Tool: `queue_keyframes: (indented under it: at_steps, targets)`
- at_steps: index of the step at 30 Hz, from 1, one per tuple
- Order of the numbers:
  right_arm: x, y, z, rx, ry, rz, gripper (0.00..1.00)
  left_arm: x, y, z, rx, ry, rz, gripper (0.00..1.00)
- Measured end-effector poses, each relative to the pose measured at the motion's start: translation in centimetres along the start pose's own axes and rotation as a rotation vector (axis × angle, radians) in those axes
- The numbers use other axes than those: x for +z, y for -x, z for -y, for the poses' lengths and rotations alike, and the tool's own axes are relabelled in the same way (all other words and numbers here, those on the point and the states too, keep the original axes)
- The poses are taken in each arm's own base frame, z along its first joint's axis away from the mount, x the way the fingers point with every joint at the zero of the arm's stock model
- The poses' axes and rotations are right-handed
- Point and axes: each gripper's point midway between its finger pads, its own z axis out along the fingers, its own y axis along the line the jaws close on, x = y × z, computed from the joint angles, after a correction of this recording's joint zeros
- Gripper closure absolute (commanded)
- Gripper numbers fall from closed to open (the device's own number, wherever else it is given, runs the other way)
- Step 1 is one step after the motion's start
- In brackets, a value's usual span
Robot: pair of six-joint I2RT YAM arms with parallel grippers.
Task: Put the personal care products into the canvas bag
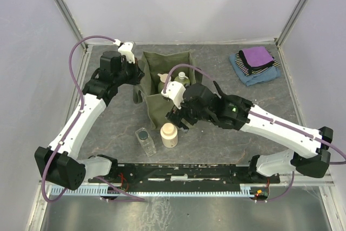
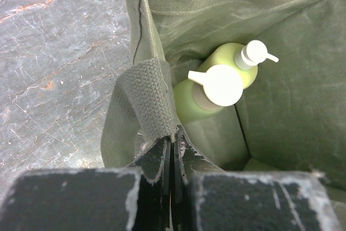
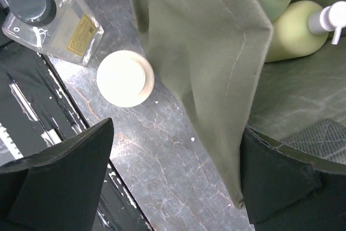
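Observation:
The olive canvas bag [image 1: 154, 104] stands open at mid table. Inside it lie the yellow-green pump bottle [image 1: 182, 78] and the green bottle with peach cap [image 1: 162, 83]; both also show in the left wrist view [image 2: 240, 63] [image 2: 186, 106]. My left gripper [image 2: 174, 142] is shut on the bag's left handle [image 2: 148, 98]. My right gripper [image 3: 175, 182] is open and in front of the bag's near wall [image 3: 216, 52], both fingers outside the bag. The cream bottle [image 1: 169, 134] [image 3: 125, 78] and the clear square bottle with dark cap [image 1: 145, 140] [image 3: 51, 20] stand on the table just in front of the bag.
Folded purple, striped and blue cloths [image 1: 254, 64] lie at the back right. A black rail [image 1: 184, 172] runs along the near edge, close in front of the two standing bottles. Grey walls enclose the table on three sides.

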Motion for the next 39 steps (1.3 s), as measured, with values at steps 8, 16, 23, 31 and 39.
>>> queue_keyframes:
  at_steps: [8, 16, 23, 31, 39]
  targets:
    - [0.4, -0.9, -0.8, -0.063, -0.054, -0.046, 0.05, -0.1, 0.0, 0.0, 0.001, 0.0, 0.007, 0.97]
    - [-3.9, 4.5, 1.5, -0.059, -0.149, 0.083, 0.05, -0.1, 0.0, 0.0, 0.002, 0.001, 0.009, 0.97]
    - [-7.1, 6.3, 0.9, -0.083, -0.128, 0.126, 0.06, -0.1, -0.1, -0.1, 0.003, 0.004, 0.011, 0.97]
    - [-3.0, 2.7, -3.3, -0.115, 0.03, -0.011, 0.07, -0.2, -0.1, -0.1, 0.004, 0.004, 0.012, 0.97]
    - [1.1, 0.6, -5.6, -0.103, 0.109, -0.074, 0.07, -0.3, 0.0, -0.1, 0.005, 0.004, 0.014, 0.97]
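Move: The white bottle stands about 19 cm below the right hand, some 3 cm back and 4 cm to its left; the clear bottle is about 9 cm to the left of the white bottle. The canvas bag's middle lies about 13 cm ahead of the right hand and 3 cm left, its front panel standing between the open fingers. From the left hand, the white bottle is about 18 cm back, 9 cm to the right and 20 cm down. The right hand, still straddling the bag's front panel with one finger inside the mouth, dips slightly, then lifts about 11 cm to come free of the rim, tipping its fingers up some 10 degrees on the way. It then sinks about as far again while easing 4 cm back and 4 cm left, levelling that tilt and turning a little counter-clockwise to come over the white bottle with fingers wide open, while the left hand keeps its pinch on the bag's left edge. ##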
